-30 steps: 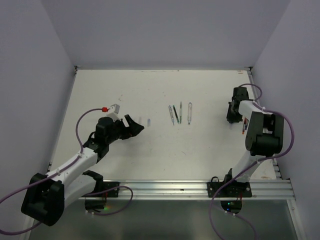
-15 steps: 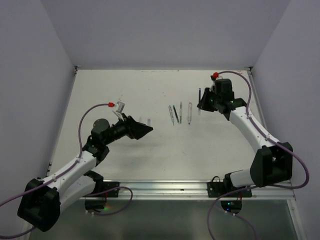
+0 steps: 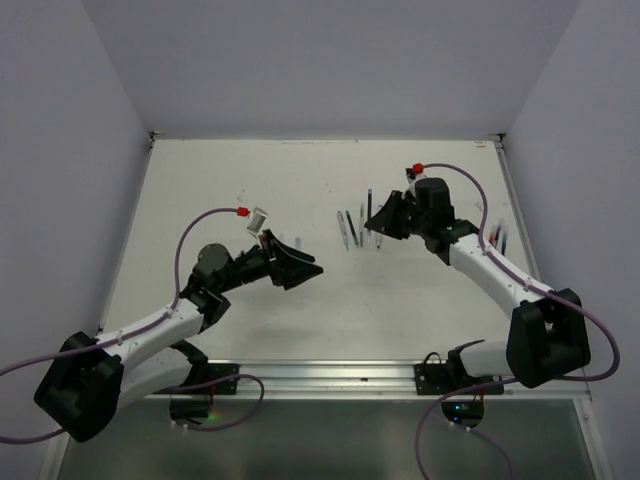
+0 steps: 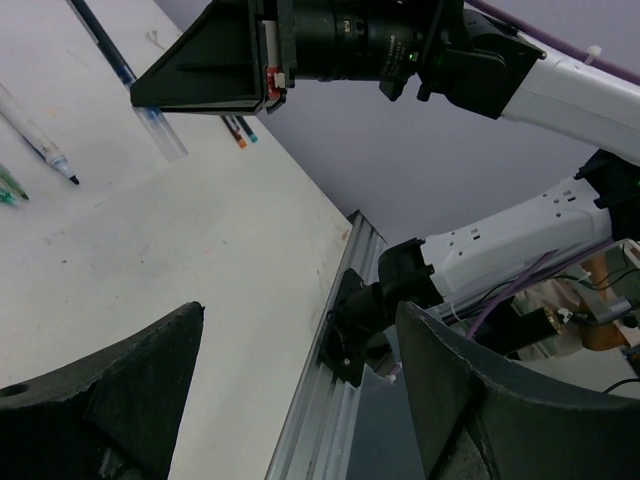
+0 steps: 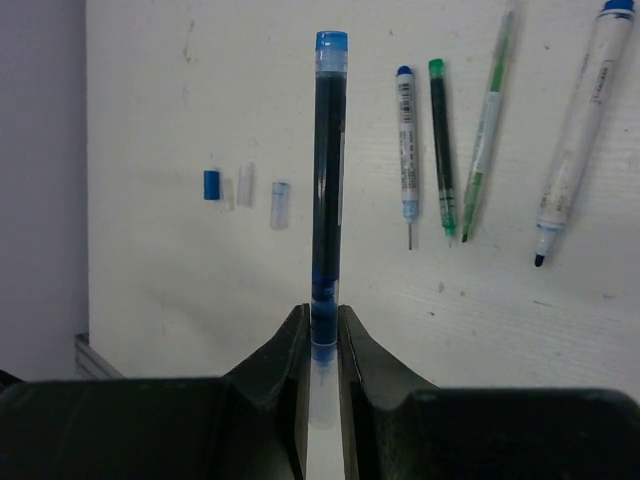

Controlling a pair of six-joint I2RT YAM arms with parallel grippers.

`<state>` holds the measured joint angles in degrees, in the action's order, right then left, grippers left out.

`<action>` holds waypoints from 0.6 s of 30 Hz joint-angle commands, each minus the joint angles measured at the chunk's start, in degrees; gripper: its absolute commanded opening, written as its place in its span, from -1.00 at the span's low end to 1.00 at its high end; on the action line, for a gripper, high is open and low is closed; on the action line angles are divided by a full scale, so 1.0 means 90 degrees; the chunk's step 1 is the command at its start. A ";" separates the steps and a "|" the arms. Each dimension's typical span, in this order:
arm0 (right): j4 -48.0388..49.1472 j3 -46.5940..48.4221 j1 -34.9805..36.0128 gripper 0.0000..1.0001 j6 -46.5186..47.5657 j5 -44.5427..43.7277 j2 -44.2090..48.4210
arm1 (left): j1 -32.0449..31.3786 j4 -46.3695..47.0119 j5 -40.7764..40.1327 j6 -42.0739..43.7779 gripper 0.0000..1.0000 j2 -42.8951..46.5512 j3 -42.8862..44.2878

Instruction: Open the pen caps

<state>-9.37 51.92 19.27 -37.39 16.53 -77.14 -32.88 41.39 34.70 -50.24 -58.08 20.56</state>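
Note:
My right gripper (image 3: 375, 222) is shut on a blue pen (image 5: 328, 170), held above the table's middle. That pen's clear cap (image 5: 320, 395) sits between the fingers, and its barrel points away from the wrist. The same clear cap (image 4: 162, 132) shows in the left wrist view, jutting from the right gripper. My left gripper (image 3: 308, 272) hovers open and empty to the left of it. Three loose pen caps lie on the table: a blue one (image 5: 211, 185) and two clear ones (image 5: 245, 185) (image 5: 279, 204). Several uncapped pens (image 5: 440, 140) lie side by side.
A white marker (image 5: 575, 140) lies at the end of the pen row (image 3: 352, 230). More pens (image 3: 496, 238) lie near the table's right edge. An aluminium rail (image 3: 330, 378) runs along the near edge between the arm bases.
The right arm has swung from the right edge towards the table's middle, carrying the blue pen. The left arm has reached rightward towards it, its gripper still open.

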 commanded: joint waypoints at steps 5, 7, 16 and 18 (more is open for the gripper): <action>0.1421 -0.0211 0.0329 -1.00 -0.0738 0.0633 0.0378 | -0.0350 0.1505 -0.0213 -0.0463 0.60 -0.0908 0.0108; 0.1645 -0.0329 0.0349 -1.00 -0.0981 0.0682 0.0466 | -0.0370 0.1583 -0.0271 -0.0385 0.58 -0.1036 0.0147; 0.2496 -0.0652 0.0506 -1.00 -0.1656 0.1122 0.0632 | -0.0409 0.1476 -0.0359 -0.0121 0.54 -0.1710 0.0957; 0.2496 -0.0652 0.0525 -1.00 -0.1686 0.1151 0.0652 | -0.0399 0.1524 -0.0359 -0.0189 0.54 -0.1924 0.1094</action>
<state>8.58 46.24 23.59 -50.24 24.40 -73.10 -36.14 50.65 32.29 -52.86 -73.78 26.87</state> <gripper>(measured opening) 0.163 0.773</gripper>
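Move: The held pen's clear cap, just under the right fingers, lies about 11 cm ahead of the open left hand, 12 cm to its right and 10 cm below. The left gripper's fingers are some 13 cm back, 13 cm left and 6 cm above the right hand. On the table 15 cm below the right hand, about 8 cm ahead, lie the uncapped marker, 3 cm right, and the light-green pen, 2 cm left. Leftward and upward, about 5 cm each and slightly back, the right hand carries its still-pinched pen towards the left gripper, its left side rolling up nearly 20 degrees. The left hand meanwhile works right, dipping a couple of centimetres and coming mostly back up while pushing forward towards the cap, ending near 4 cm right and 3 cm forward, fingers still wide open. ##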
